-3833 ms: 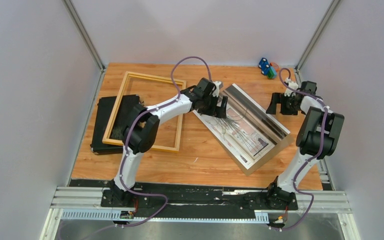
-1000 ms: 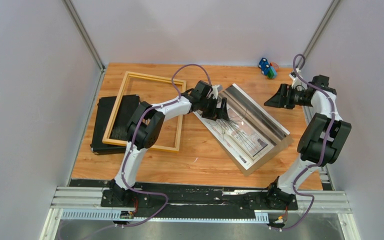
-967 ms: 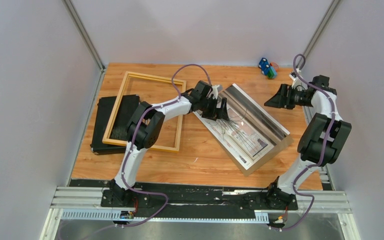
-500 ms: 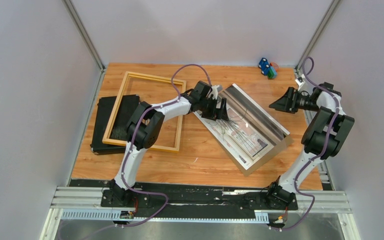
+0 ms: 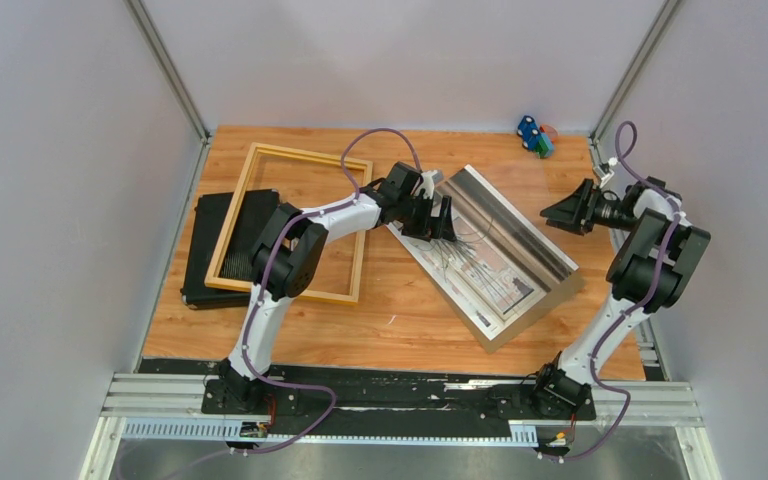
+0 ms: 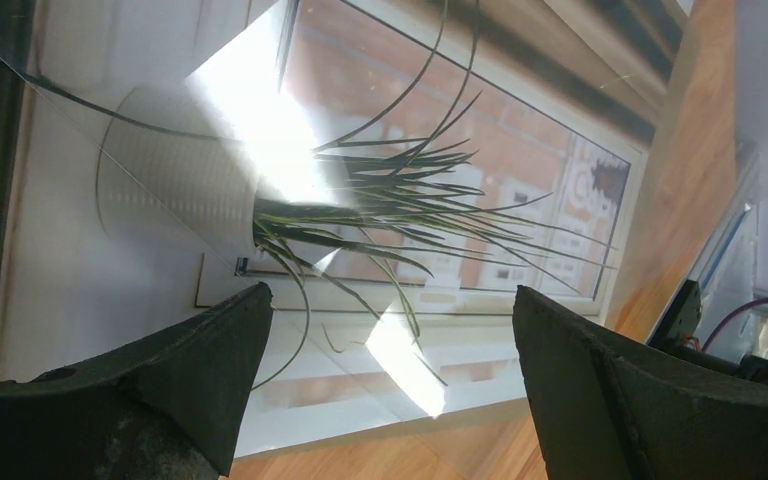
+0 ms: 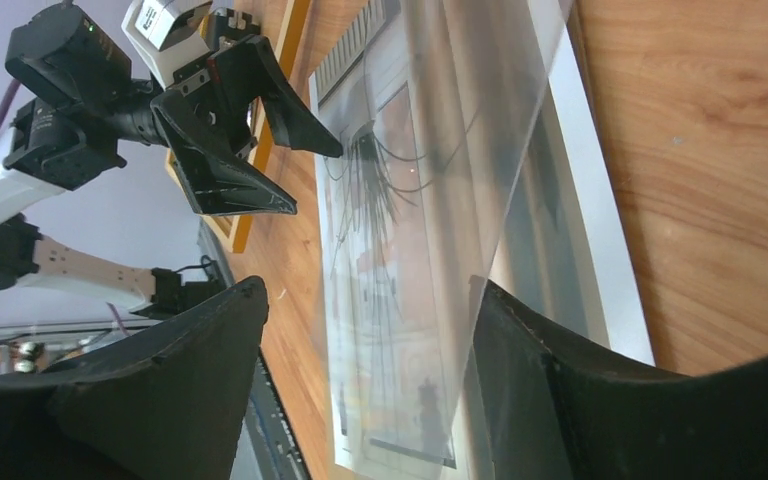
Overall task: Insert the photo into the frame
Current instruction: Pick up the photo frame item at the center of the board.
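The photo [image 5: 487,272] lies slantwise on the table at centre right, its potted plant filling the left wrist view [image 6: 380,200]. A plain strip shows along its near right edge. A clear glossy sheet [image 5: 516,223] slants up over the photo's far side. My left gripper [image 5: 443,219] hangs open just over the photo's left end [image 6: 390,293]. My right gripper [image 5: 563,211] stands open at the sheet's right edge. In the right wrist view the clear sheet [image 7: 460,150] rises between my jaws [image 7: 368,290], close to the right finger. The tan wooden frame [image 5: 359,245] lies flat at the left.
A black case [image 5: 203,256] lies partly under the frame's left rail, near the left wall. Small blue and green toys [image 5: 534,136] sit at the back right corner. Grey walls close in three sides of the table.
My right arm has risen and its gripper has turned, jaws a little narrower. The left arm, photo and frame have stayed put.
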`<action>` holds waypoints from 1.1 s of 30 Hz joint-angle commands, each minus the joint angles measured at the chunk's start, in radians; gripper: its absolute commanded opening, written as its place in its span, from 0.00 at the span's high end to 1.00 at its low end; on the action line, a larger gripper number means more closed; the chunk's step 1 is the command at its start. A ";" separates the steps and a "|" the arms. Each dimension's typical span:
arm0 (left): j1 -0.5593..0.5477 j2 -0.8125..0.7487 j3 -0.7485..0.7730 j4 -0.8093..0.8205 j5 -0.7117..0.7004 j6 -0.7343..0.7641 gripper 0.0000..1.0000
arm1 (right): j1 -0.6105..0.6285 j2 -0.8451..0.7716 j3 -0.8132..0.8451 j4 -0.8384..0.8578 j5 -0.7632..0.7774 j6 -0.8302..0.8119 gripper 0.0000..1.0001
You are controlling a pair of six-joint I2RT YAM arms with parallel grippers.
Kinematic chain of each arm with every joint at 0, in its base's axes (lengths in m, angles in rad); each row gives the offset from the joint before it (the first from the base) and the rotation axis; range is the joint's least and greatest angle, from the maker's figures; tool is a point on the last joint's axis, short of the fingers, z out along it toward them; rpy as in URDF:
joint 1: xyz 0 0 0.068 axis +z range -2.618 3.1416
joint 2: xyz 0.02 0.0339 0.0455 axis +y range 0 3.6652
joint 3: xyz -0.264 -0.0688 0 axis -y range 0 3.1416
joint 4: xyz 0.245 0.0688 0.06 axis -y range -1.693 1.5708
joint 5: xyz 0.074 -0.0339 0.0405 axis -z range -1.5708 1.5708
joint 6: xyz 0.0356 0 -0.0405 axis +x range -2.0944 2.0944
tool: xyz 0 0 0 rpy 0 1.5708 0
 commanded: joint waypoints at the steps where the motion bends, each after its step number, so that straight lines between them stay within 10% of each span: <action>1: -0.009 0.022 -0.042 -0.052 -0.036 0.019 0.00 | 0.006 0.057 -0.008 -0.004 -0.064 0.084 0.29; 33: -0.009 0.021 -0.025 -0.051 -0.034 0.044 0.00 | 0.056 0.041 -0.104 0.043 -0.024 0.106 0.50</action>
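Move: Off to the right hand's left, the photo's middle lies about 16 cm left, 8 cm back and 10 cm below that hand. A clear sheet slants over the photo, its middle some 13 cm left, 6 cm back and 6 cm down, with its far edge running up between the right fingers. The blue toy car is roughly 18 cm ahead, 5 cm left and 11 cm lower. From the left hand, the photo's middle is about 9 cm right, 7 cm back and 4 cm down. Sinking first, the right hand drops about 5 cm in all, then in the second half also slides some 3 cm left and 2 cm back, in over the photo's right end. The clear sheet's edge still runs between its fingers, which draw partly together around it without shutting. The wrist rolls about 15 degrees about the fingers' line, clockwise seen from behind the hand. ##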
